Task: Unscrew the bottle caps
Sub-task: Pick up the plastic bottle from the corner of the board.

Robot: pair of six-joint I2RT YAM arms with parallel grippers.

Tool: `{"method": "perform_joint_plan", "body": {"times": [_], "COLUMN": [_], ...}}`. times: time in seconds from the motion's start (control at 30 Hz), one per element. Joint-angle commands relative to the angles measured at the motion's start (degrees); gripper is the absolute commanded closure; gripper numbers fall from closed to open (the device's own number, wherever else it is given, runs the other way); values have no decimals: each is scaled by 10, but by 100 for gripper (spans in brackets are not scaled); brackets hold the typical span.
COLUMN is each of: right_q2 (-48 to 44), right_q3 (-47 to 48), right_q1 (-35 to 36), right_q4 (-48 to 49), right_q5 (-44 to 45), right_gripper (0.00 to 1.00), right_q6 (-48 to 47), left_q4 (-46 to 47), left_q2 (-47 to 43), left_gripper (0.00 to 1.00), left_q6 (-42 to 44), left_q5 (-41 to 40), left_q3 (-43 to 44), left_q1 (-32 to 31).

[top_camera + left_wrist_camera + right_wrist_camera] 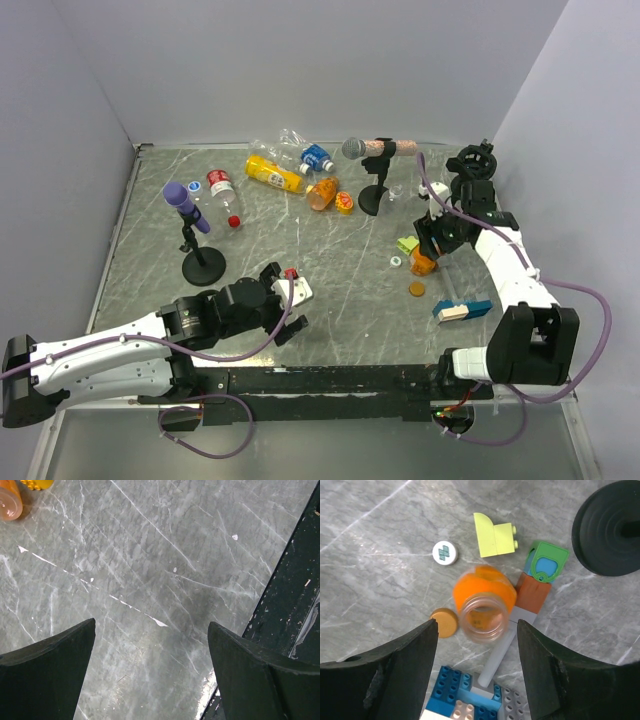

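A stubby orange bottle (pixel 485 597) is in the air above the table with its mouth uncapped, and it also shows in the top view (pixel 425 265). An orange-brown bottle cap (pixel 444 622) lies loose beside it. My right gripper (pixel 476 630) hangs open above the bottle's mouth, with a gap on each side. My left gripper (pixel 151 625) is open over bare table near the front edge (pixel 288 300). At the back lie a yellow bottle (pixel 272 174), a blue-labelled clear bottle (pixel 305 152), a red-labelled bottle (pixel 222 190) near a red cap (pixel 234 222), an orange bottle and a small yellow-orange toy piece.
A yellow-green block (pixel 495 539), a white disc (pixel 445 553), a green-blue-brown block stack (pixel 540 575), a white tube (pixel 502 657) and blue bricks (pixel 465 700) crowd the orange bottle. Purple-headed (pixel 186 207) and grey-headed (pixel 355 149) microphones stand on black bases. A black rail (pixel 295 595) borders the table.
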Motion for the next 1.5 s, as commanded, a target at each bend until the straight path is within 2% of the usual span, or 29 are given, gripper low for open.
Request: {"method": "perform_joint_plan", "body": {"times": [0.0, 0.43, 0.6, 0.7, 0.83, 0.93, 1.03, 1.2, 1.47], "right_q2": [-36, -147, -216, -248, -279, -288, -294, -326, -342], "right_q3": [14, 18, -17, -47, -90, -110, -117, -128, -137], "right_q1": [-5, -4, -6, -6, -6, -6, -7, -7, -7], "right_q4": [-11, -26, -8, 0, 14, 16, 28, 57, 77], "right_q5": [-28, -109, -215, -334, -451, -473, -472, -452, -439], "right_gripper": [28, 27, 21, 17, 13, 11, 11, 11, 7], "right_q6": [4, 6, -6, -17, -39, -53, -28, 11, 35], "left_q4": [18, 47, 89, 136, 125, 54, 26, 0, -63], "left_q2": [-1, -53, -77, -65, 35, 142, 223, 320, 455], "left_gripper": [4, 3, 3, 4, 3, 3, 3, 3, 3], "left_q6": [7, -7, -50, -101, -203, -272, -304, -306, -264], "left_q5": [-1, -10, 10, 73, 110, 101, 82, 34, 17], "left_q3": [-2, -16, -16, -8, 70, 171, 247, 325, 440], "left_q1": [-3, 2, 49, 114, 201, 250, 277, 303, 314]}}
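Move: The orange bottle lying by the far group lies some 35 cm ahead of the left hand, 6 cm to its right and 13 cm below. Beyond that bottle, the yellow bottle is about 5 cm farther out and 13 cm left, the blue-label bottle 9 cm farther out; the butterfly block is 3 cm nearer and 6 cm right. From the right hand the lying bottle is roughly 19 cm ahead and 25 cm left; the opened orange bottle stands right under that hand. Towards the lying orange bottle and its neighbours the left hand swings forward about 22 cm, wide open, rising over the bare board and then sinking again near the end, while it turns some 40 degrees counter-clockwise and tips downward. The right hand, its grip already released, climbs off the standing orange bottle, draws back and left, opens wider and turns its fingers up to point left. ##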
